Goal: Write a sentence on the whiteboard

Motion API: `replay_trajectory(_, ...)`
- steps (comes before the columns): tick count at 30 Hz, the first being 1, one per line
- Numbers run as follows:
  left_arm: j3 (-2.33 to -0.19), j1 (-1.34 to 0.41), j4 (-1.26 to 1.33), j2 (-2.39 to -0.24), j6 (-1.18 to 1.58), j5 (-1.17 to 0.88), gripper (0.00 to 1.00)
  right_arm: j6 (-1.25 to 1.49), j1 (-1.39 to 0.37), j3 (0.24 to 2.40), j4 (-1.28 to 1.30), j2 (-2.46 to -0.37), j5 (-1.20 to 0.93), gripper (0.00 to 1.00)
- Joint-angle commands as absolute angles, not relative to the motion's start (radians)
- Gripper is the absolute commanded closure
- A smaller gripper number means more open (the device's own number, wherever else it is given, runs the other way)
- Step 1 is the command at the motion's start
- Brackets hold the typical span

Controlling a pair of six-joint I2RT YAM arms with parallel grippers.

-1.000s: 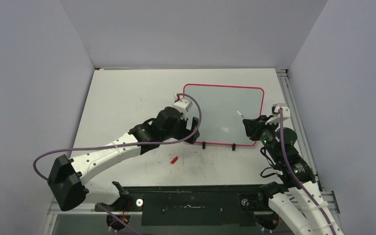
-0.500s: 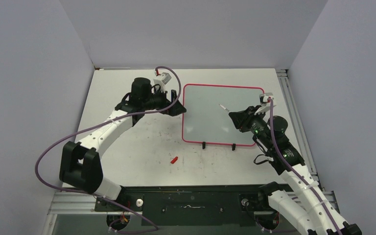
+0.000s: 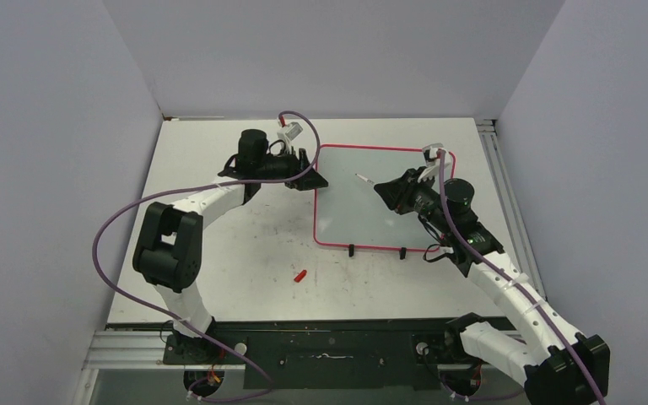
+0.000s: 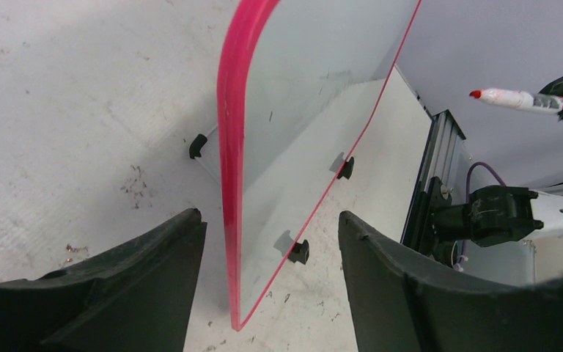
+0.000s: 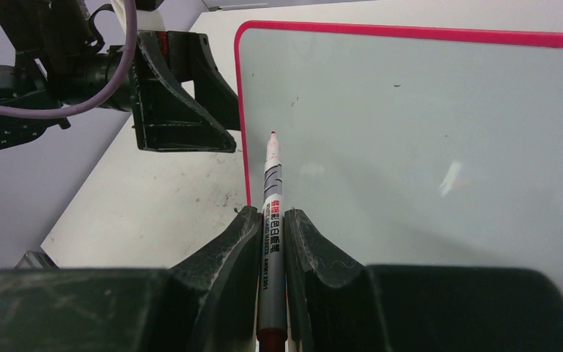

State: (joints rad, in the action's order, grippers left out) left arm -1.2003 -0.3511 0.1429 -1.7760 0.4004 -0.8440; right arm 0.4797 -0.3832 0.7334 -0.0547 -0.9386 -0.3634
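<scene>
The whiteboard (image 3: 388, 207) stands propped up on the table, pale grey with a pink-red rim, and its face shows no sentence. My left gripper (image 3: 315, 179) is open and straddles the board's upper left rim (image 4: 229, 147). There are gaps on both sides and neither finger (image 4: 154, 286) touches it. My right gripper (image 3: 388, 191) is shut on a red-tipped marker (image 5: 273, 176), uncapped. The marker (image 3: 363, 178) points left in front of the board's upper left part (image 5: 425, 139), tip near the left rim. From the left wrist view the marker (image 4: 513, 98) hovers in front of the board.
A small red cap (image 3: 300, 275) lies on the scuffed tabletop (image 3: 219, 245) in front of the board. Two black clip feet (image 3: 351, 250) sit on the board's near edge. An aluminium rail (image 3: 506, 181) runs along the table's right side. Grey walls enclose the table.
My left arm swung from the board's near left corner to its far left rim, and its jaws narrowed. My right gripper carried the marker leftward and farther back in front of the board.
</scene>
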Motion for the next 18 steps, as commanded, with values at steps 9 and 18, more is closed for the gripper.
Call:
replay_trajectory(9, -1.235, -0.310, 0.286, -1.806, 0.437, -0.924, 0.58, 0.437, -0.466, 0.831, -0.249, -1.102, -0.332, 0.95)
replay_trajectory(18, -1.221, -0.299, 0.294, -1.811, 0.411, -0.935, 0.66, 0.409, -0.528, 0.859, -0.341, -1.200, -0.262, 0.95)
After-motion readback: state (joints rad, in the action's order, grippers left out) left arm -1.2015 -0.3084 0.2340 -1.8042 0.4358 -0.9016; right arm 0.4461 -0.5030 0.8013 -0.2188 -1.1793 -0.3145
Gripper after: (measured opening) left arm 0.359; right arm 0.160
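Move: The right hand, already gripping the uncapped marker, has the whiteboard's upper-left area about 10 cm to its left, 5 cm ahead and 8 cm below. The left gripper is some 12 cm to its left, 1 cm ahead and 4 cm lower. For the left hand, the whiteboard's left edge lies between its open fingers, its middle about 3 cm back, 1 cm left and 3 cm below. Marker-holding right hand sweeps 5 cm left, plus forward and down, as left fingers narrow around the whiteboard's edge. ##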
